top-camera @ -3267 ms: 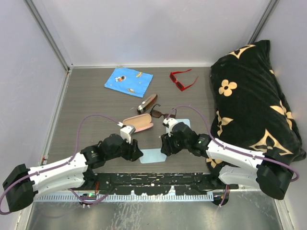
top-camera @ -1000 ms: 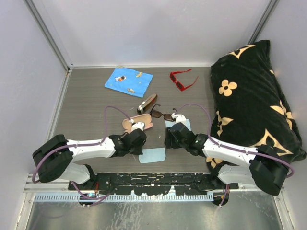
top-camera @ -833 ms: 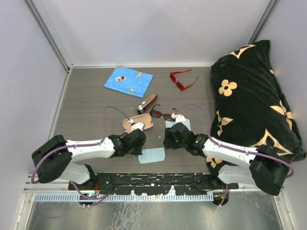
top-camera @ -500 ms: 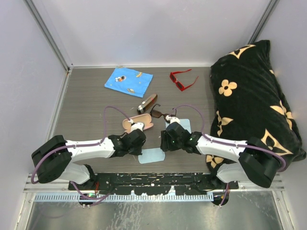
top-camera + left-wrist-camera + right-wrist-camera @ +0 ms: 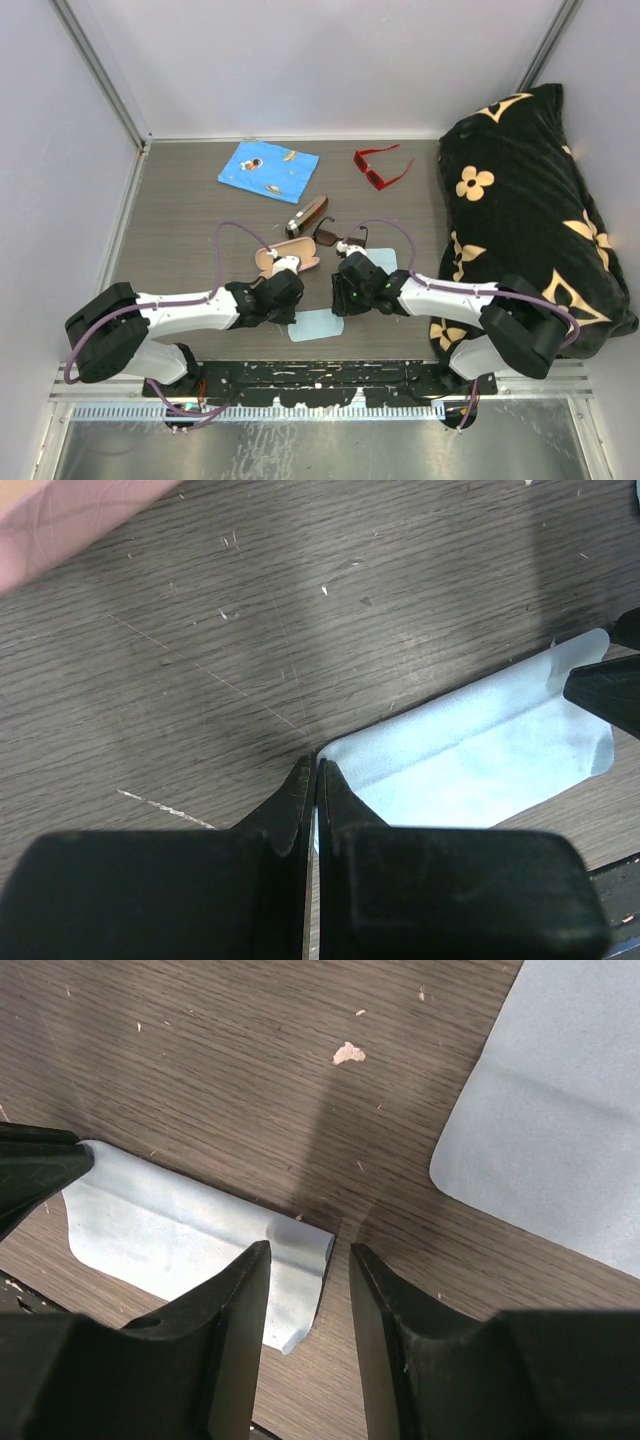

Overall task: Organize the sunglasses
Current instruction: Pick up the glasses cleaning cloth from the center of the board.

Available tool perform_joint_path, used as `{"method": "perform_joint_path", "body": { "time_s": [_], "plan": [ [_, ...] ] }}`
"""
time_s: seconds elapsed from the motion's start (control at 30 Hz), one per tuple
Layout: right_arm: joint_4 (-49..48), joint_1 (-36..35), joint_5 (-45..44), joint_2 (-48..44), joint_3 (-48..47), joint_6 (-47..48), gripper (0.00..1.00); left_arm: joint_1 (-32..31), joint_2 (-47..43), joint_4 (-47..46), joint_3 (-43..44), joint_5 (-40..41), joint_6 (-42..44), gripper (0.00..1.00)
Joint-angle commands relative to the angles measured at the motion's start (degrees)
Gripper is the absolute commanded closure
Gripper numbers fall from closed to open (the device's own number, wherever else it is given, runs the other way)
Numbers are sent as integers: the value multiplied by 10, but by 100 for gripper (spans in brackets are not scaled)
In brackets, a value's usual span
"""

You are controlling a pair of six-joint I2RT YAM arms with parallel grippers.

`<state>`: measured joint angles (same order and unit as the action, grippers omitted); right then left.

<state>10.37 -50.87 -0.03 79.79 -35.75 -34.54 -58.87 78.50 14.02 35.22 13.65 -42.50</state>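
The dark brown sunglasses (image 5: 335, 237) lie mid-table beside the pink case (image 5: 285, 257). The red sunglasses (image 5: 380, 165) rest at the back, untouched. Both grippers are low at a small light blue cloth (image 5: 318, 326) near the front edge. My left gripper (image 5: 312, 765) is shut, its tips at the left corner of that cloth (image 5: 480, 760); whether it pinches the cloth I cannot tell. My right gripper (image 5: 308, 1248) is open and straddles the right corner of the cloth (image 5: 170, 1225), one finger over the cloth, the other over bare wood.
A slim brown-and-black case (image 5: 307, 215) lies behind the dark sunglasses. A patterned blue cloth (image 5: 267, 165) sits at the back left. A second pale cloth (image 5: 560, 1110) lies by the right arm. A big black flowered cushion (image 5: 530, 200) fills the right side.
My right gripper has slid left onto the cloth's right corner, and its jaws have narrowed a little. The left arm came in earlier and has held still over the last second.
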Motion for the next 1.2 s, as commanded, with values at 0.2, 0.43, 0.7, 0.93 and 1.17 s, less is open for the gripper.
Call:
{"method": "perform_joint_path", "body": {
  "time_s": [0.2, 0.43, 0.7, 0.93, 1.17],
  "plan": [
    [-1, 2, -5, 19, -27, 1, 64, -4, -19, -5, -2, -2, 10, 100],
    [2, 2, -13, 19, -25, 6, 77, -3, -20, -8, -3, -4, 10, 100],
    [-23, 2, -6, -14, -13, 34, 96, -3, -52, -20, -7, -9, 1, 100],
    [-61, 2, 6, -55, -13, 53, 99, -2, -106, 0, 1, 12, -3, 100],
    [-73, 2, 0, -73, -32, 65, 100, 1, -145, 31, 13, 41, -8, 100]
  ]
}}
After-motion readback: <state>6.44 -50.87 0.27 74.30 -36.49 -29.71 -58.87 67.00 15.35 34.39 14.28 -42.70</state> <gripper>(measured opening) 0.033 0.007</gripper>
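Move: The left hand already holds the folded cleaning cloth's far left corner, its middle about 6 cm to the right and 2 cm back. The right fingers straddle the far right corner, the cloth's middle some 5 cm left and 3 cm back. From the right hand, a second cloth lies about 9 cm ahead and 7 cm right, and the open pink case roughly 13 cm ahead and 12 cm left. Everything is about 1 cm below the hands. Right fingers close, pinching the cloth's far right corner; then both hands lift its corners about 5 cm. ##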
